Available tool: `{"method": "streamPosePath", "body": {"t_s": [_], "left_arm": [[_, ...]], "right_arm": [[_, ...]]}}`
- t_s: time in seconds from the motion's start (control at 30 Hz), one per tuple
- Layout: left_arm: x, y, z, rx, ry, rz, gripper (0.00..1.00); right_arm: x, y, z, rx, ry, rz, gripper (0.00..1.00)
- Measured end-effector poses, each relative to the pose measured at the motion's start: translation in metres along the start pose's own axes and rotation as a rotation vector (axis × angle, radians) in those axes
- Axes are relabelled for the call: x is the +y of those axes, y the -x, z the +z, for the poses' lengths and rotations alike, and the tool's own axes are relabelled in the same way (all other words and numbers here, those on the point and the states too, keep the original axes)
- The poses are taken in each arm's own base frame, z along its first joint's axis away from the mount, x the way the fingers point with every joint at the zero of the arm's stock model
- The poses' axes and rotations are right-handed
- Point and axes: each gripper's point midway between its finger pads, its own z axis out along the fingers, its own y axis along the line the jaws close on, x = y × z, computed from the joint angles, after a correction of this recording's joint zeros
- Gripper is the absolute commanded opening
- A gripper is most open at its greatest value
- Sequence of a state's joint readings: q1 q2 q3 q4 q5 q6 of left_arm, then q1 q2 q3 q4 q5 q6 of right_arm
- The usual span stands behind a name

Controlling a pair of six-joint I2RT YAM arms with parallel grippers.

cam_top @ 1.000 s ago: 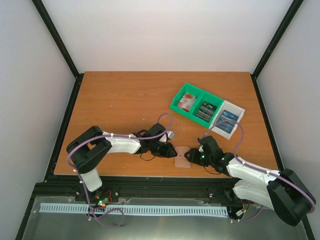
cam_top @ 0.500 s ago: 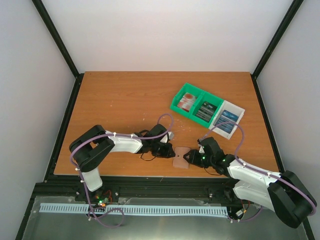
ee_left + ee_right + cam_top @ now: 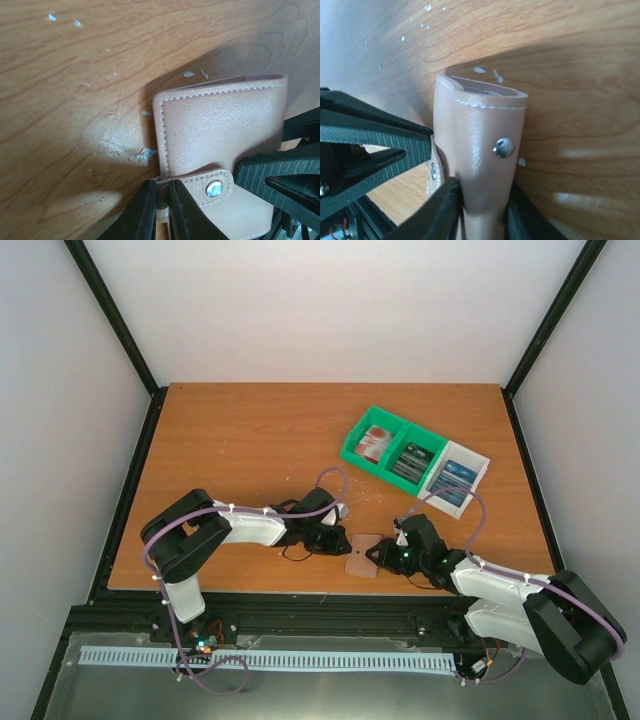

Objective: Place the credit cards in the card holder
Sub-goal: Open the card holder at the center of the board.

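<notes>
The tan-pink card holder sits near the table's front edge between both arms. My left gripper is shut on the holder's snap strap; its black fingers pinch the strap's end. My right gripper is shut on the holder's body, one finger on each side of it. The holder's metal snap faces the right wrist camera. Credit cards lie in the tray: red-and-white ones, dark ones and blue ones.
A green-and-white compartment tray stands at the back right of the wooden table. Black frame posts rise at the table's corners. Small white specks dot the wood near the holder.
My right gripper has closed tighter on the card holder. The left gripper closed on the strap about a second ago and has barely moved since. The holder has barely shifted.
</notes>
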State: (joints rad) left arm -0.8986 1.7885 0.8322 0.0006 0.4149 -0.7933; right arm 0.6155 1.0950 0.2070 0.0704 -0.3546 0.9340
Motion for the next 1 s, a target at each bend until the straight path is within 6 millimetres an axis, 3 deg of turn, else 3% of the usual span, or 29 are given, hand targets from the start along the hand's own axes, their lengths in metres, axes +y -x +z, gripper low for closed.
{"method": "streamPosePath", "body": {"t_s": [0.17,0.3,0.47,0.7,1.0], "left_arm": [[-0.003,0.002,-0.001,-0.009,-0.008,0.013,0.25],[-0.007,0.006,-0.005,-0.036,0.005,0.043,0.43],[-0.009,0.010,-0.016,-0.058,0.032,0.067,0.51],[-0.029,0.020,-0.026,-0.069,-0.005,0.109,0.66],[-0.029,0.009,-0.017,-0.015,0.024,0.141,0.72]], "right_arm": [[0.001,-0.001,-0.002,-0.005,0.013,0.017,0.03],[0.008,0.001,-0.010,-0.008,0.014,0.007,0.03],[0.015,0.005,-0.017,-0.001,-0.013,0.007,0.03],[0.027,0.010,-0.024,0.002,-0.027,0.003,0.03],[0.031,0.010,-0.024,0.009,-0.031,0.012,0.03]]}}
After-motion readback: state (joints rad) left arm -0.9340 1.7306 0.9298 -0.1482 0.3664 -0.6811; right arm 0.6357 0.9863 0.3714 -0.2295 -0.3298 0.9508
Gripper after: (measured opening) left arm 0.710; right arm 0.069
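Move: Just right of the left hand's shut tips, which are at the strap by its left edge, lies the card holder, its middle about 3 cm to the right and 2 cm back, level. From the right hand, whose fingers straddle its right part, that middle is 1 cm left, level ahead and in height. The green box stands some 22 cm ahead and 5 cm right of the right hand, the white tray 16 cm ahead and 19 cm right. Closing its partly open fingers onto the card holder's right-hand fold, the right hand pinches it and lifts straight up about 4 cm, hardly turning. The left hand spreads its shut fingers wide around the snapped strap's end and rises along with the holder, some 3.5 cm, easing about 1 cm to the right and tipping slightly. ##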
